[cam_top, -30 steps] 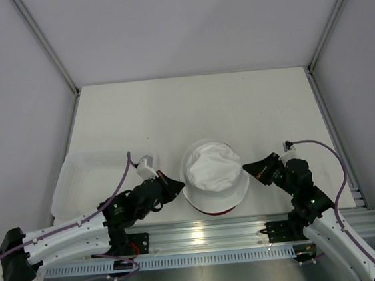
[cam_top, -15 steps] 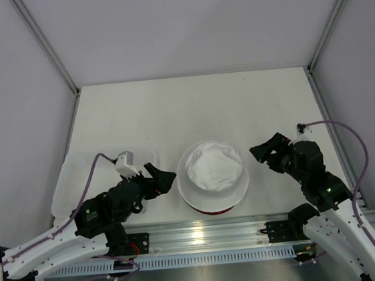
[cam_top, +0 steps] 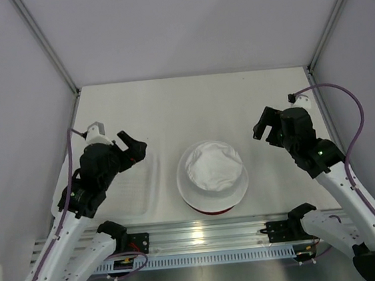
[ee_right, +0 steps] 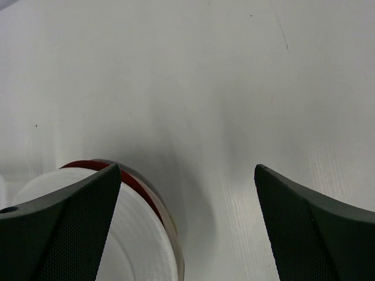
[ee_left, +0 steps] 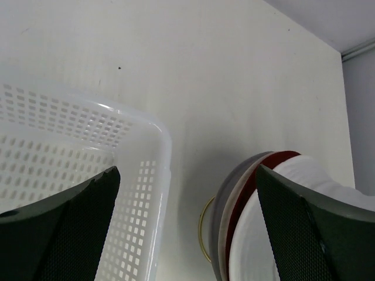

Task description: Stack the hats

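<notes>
The three hats sit in one stack near the table's front middle. The white hat (cam_top: 212, 170) is on top, and the dark red hat's brim (cam_top: 211, 210) peeks out under it. In the left wrist view the white hat (ee_left: 293, 234), the dark red brim (ee_left: 258, 181) and the beige hat's grey-lined brim (ee_left: 225, 205) show as layers. They also show in the right wrist view: the white hat (ee_right: 135, 246), the red brim (ee_right: 140, 190) and the beige brim (ee_right: 171, 228). My left gripper (cam_top: 131, 148) is open and empty, raised left of the stack. My right gripper (cam_top: 266, 127) is open and empty, raised to its right.
A shallow clear perforated tray (cam_top: 148, 181) lies left of the stack, partly under my left arm; it also shows in the left wrist view (ee_left: 140, 170). A thin yellowish ring (ee_left: 202, 231) shows at the stack's base. Cage walls enclose the table on three sides.
Both grippers have drawn back from the stack's sides and risen. The left one went left over the tray, the right one right and farther back. The hat stack stays in place.
</notes>
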Controlling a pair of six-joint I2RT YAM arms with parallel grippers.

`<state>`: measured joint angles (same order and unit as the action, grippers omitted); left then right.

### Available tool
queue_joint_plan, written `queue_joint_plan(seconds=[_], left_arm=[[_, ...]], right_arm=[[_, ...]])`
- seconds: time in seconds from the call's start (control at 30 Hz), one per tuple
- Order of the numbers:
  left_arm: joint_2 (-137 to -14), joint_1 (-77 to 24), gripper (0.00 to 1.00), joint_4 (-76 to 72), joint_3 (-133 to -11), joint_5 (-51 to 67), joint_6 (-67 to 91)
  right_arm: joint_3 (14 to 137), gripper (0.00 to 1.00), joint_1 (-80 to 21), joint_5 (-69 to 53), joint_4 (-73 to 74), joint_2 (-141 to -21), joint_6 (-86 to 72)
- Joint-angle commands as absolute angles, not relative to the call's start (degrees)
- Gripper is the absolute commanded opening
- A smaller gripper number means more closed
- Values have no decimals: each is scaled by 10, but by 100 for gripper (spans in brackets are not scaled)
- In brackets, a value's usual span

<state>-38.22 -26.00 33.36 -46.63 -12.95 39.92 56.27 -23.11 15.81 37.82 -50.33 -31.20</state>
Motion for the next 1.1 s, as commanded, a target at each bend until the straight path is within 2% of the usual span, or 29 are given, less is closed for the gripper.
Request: queue_joint_plan(seconds=[0.0,0.1,0.3,0.8,1.07], left_arm=[[-406,-186,100,330,-494,53,338],[-404,-136,99,333,-488,122,330],[-403,-107,99,369,-477,140,331],[-267,-107,100,459,-457,55,300],[-297,-107,99,476,-452,61,288]], right_arm=[[587,99,-224,187,363,-486,-286],[587,99,-217,178,361,-477,-298],[586,99,-200,133,402,-488,-299],[580,99,-199,127,454,-462,-324],[572,99,-199,155,427,-443,-330]])
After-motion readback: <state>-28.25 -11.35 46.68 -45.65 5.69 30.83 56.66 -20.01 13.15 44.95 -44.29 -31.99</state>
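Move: The finished hat stack, white hat on top, lies about 24 cm to the left hand's right, 8 cm back towards the base and 13 cm below. From the right hand the stack is some 18 cm left, 9 cm back and 13 cm below. The empty white basket sits about 14 cm to the left hand's left, 8 cm back and 18 cm below. Open and empty, the left hand backs off 5 cm, drifting left and down; the right 3 cm, drifting right. ##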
